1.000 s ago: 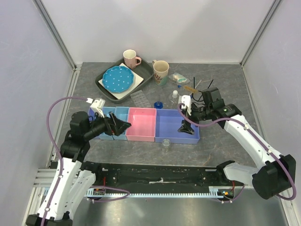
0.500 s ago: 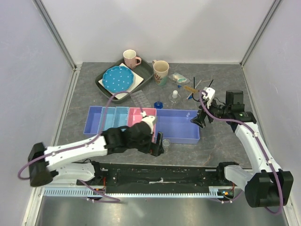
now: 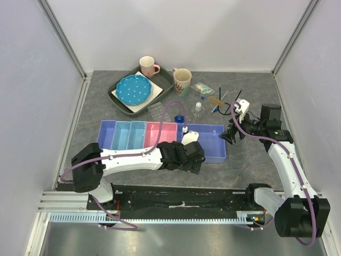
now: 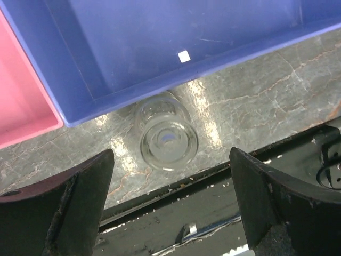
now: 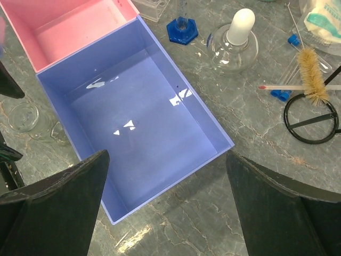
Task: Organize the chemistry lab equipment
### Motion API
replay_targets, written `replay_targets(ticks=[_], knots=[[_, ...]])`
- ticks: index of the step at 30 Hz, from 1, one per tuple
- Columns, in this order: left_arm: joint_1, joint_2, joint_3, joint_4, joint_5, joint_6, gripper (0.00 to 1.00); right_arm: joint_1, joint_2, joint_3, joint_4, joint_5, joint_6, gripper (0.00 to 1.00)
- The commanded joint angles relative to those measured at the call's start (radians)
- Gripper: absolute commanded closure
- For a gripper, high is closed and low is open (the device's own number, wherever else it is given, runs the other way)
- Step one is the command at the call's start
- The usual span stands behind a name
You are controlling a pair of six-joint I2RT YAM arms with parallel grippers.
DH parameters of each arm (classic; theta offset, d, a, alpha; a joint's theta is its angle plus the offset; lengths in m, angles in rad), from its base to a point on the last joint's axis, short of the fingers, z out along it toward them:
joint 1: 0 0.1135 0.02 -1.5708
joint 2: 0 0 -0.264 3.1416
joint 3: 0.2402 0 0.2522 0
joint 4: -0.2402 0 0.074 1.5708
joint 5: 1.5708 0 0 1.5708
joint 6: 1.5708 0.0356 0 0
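In the left wrist view a tiny clear bottle (image 4: pixel 166 140) stands on the table against the near wall of the purple bin (image 4: pixel 133 48). My left gripper (image 4: pixel 170 160) hovers over it, open, a finger on each side and not touching. In the top view that gripper (image 3: pixel 193 157) hides the bottle. My right gripper (image 5: pixel 168 157) is open and empty over the purple bin's right corner (image 5: pixel 224 144). Beyond lie a blue cap-like piece (image 5: pixel 181 30), a stoppered round flask (image 5: pixel 234 42), a tan brush stick (image 5: pixel 311 74), a black looped wire (image 5: pixel 311 114) and blue-tipped sticks (image 5: pixel 279 94).
Pale blue bins (image 3: pixel 121 136) and a pink bin (image 3: pixel 160 133) adjoin the purple bin (image 3: pixel 210 140). A clear welled tray (image 3: pixel 158 111) and a clear packet (image 3: pixel 203 87) lie behind. At the back a dark tray (image 3: pixel 166 80) holds the blue dotted plate (image 3: pixel 133 89), beside pink (image 3: pixel 148 66) and beige (image 3: pixel 182 80) mugs.
My left arm has swung from the pale blue bins across the front to the tiny bottle. My right gripper has drawn back right, off the purple bin's middle.
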Motion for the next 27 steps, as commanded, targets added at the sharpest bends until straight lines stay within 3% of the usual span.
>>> replay_targets(ticks=[1, 19, 22, 27], knots=[[-0.005, 0.061, 0.071, -0.001, -0.069, -0.013, 0.05, -0.004, -0.022, -0.003, 0.037, -0.037, 0.001, 0.02], [-0.005, 0.195, 0.120, -0.022, -0.089, 0.013, 0.27, -0.005, -0.022, -0.006, 0.039, -0.056, 0.004, 0.02], [-0.005, 0.202, 0.124, -0.024, -0.083, 0.017, 0.35, -0.005, -0.020, -0.008, 0.037, -0.060, 0.001, 0.02], [-0.005, 0.193, 0.135, -0.024, -0.060, 0.028, 0.57, -0.005, -0.025, -0.009, 0.037, -0.061, 0.001, 0.02]])
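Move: The glass beaker stands almost under the left hand, about 2 cm ahead, 1 cm to the right and some 5 cm below. Just beyond it is the big blue-violet box, its middle about 10 cm ahead and 6 cm right of the left hand; the pink box's middle is some 11 cm ahead and 10 cm left. From the right hand the beaker is roughly 11 cm back, 14 cm left and 15 cm lower. Its fingers come in against both sides of the glass beaker as the left hand sinks about 4 cm over it, edging 1 cm forward and 1 cm right, then stops its descent beside the blue-violet box's near wall. They close from nearly wide open to about half while the wrist rolls slightly, under 10 degrees, its left side rising. ##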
